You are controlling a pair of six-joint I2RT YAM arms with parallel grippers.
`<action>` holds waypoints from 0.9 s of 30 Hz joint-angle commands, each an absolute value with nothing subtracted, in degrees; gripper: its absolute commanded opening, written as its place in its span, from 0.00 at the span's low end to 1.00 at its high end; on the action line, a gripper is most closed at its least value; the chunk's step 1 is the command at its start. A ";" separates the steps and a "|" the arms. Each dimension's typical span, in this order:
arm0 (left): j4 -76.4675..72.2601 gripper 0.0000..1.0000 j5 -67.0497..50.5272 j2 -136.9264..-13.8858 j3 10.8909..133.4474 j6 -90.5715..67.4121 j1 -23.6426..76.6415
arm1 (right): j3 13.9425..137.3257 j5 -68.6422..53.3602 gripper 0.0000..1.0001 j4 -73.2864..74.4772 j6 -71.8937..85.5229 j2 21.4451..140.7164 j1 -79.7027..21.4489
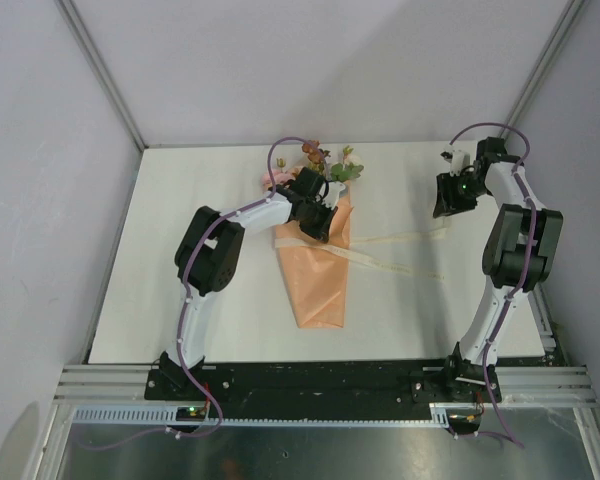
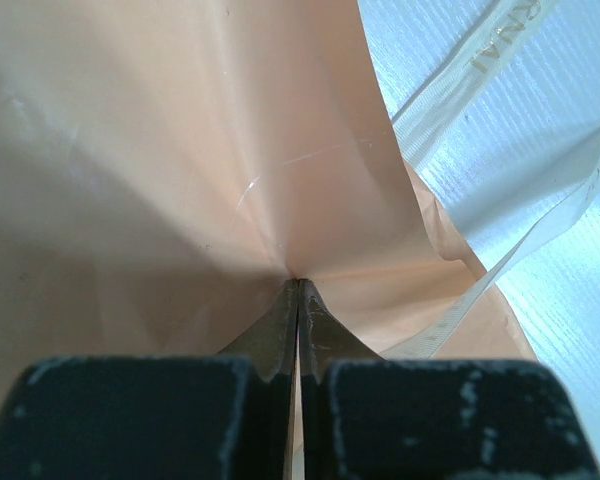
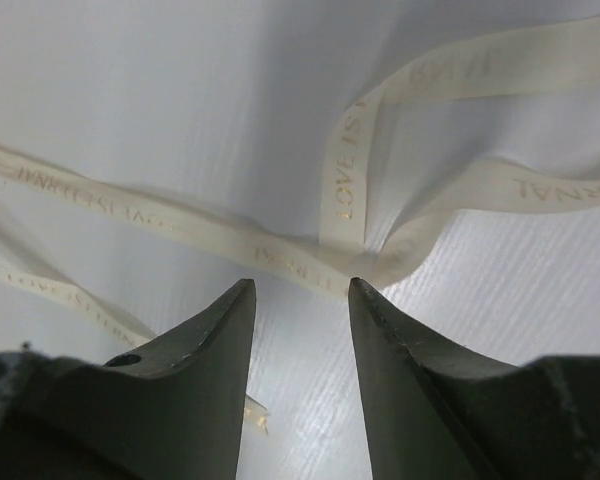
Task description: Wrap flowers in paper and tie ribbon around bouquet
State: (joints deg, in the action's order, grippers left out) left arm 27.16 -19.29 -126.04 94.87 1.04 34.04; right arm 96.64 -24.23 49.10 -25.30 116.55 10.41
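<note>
The bouquet lies in the middle of the white table (image 1: 160, 300). It is a peach paper (image 1: 318, 285) cone with the flowers (image 1: 325, 160) sticking out at its far end. My left gripper (image 1: 318, 228) is shut, tips pressed into the upper cone. In the left wrist view the paper (image 2: 180, 150) creases toward the left gripper (image 2: 298, 283); whether a fold is caught does not show. The cream ribbon (image 1: 400, 240) trails right from under the cone. My right gripper (image 1: 445, 205) hovers open just above the looped ribbon (image 3: 345, 180), and the right gripper (image 3: 300, 285) has nothing between its fingers.
Two strands of ribbon (image 2: 480, 60) run across the table to the right of the cone. Grey walls close in the table at the back and both sides. A metal rail (image 1: 330, 380) carrying both arm bases runs along the near edge.
</note>
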 commanded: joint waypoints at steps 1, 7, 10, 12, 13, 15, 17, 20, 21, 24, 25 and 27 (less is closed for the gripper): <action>29.05 0.00 -18.81 -126.99 95.11 1.76 34.42 | 99.79 -24.10 0.48 46.42 -19.52 119.19 9.78; 29.05 0.00 -18.86 -127.04 95.16 1.76 34.38 | 100.30 -20.97 0.49 42.53 -18.82 123.40 8.39; 29.09 0.00 -18.86 -126.94 95.20 1.68 34.38 | 100.98 -18.19 0.50 41.33 -19.28 125.83 7.54; 29.05 0.00 -18.93 -126.88 95.28 1.61 34.41 | 101.91 -16.35 0.49 41.49 -19.50 127.13 7.00; 29.03 0.00 -18.96 -126.90 95.36 1.59 34.34 | 102.50 -15.64 0.49 41.71 -19.68 127.64 6.71; 29.03 0.00 -18.91 -126.98 95.52 1.48 34.38 | 102.97 -14.35 0.48 41.56 -20.10 128.17 6.18; 29.01 0.00 -18.86 -127.06 95.64 1.49 34.39 | 103.77 -13.65 0.40 42.49 -21.00 128.85 5.54; 29.03 0.00 -18.70 -126.97 95.70 1.54 34.40 | 106.73 -15.34 0.11 46.10 -21.55 129.74 5.15; 29.06 0.00 -18.67 -126.94 95.66 1.60 34.38 | 108.08 -17.47 0.05 47.75 -21.37 129.34 5.13; 29.07 0.00 -18.77 -126.92 95.49 1.57 34.37 | 110.01 -30.31 0.01 50.85 -18.66 125.69 5.52; 29.08 0.00 -18.88 -126.92 95.47 1.53 34.37 | 109.98 -34.71 0.00 50.91 -16.45 123.53 5.66; 29.09 0.00 -19.31 -126.87 95.45 1.37 34.32 | 109.15 -45.68 0.00 49.88 -11.36 119.67 5.79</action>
State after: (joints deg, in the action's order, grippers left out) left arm 27.16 -19.31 -126.04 94.87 1.02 34.13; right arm 106.61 -25.34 48.21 -18.92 128.79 5.39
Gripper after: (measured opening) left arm 0.006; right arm 0.011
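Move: Some 4 cm ahead of the open right hand, 1 cm to its left and 6 cm below lies the folded stretch of ribbon it goes for. The loose end of the other ribbon strand lies about 15 cm back and 5 cm left of that hand, and the paper wrap, at its ribboned waist, about 33 cm left and 5 cm back, both roughly 7 cm lower. From the left hand the ribbon fold is around 33 cm right, 9 cm ahead, about level. Sinking about 6 cm while easing some 4 cm forward, the open right hand comes down onto the folded ribbon and shuts its fingers, pinching the strand. It then lifts about 2 cm and swings roughly 3 cm left towards the wrap, ribbon in its grip. The left hand stays put, its closed fingertips still on the paper. ##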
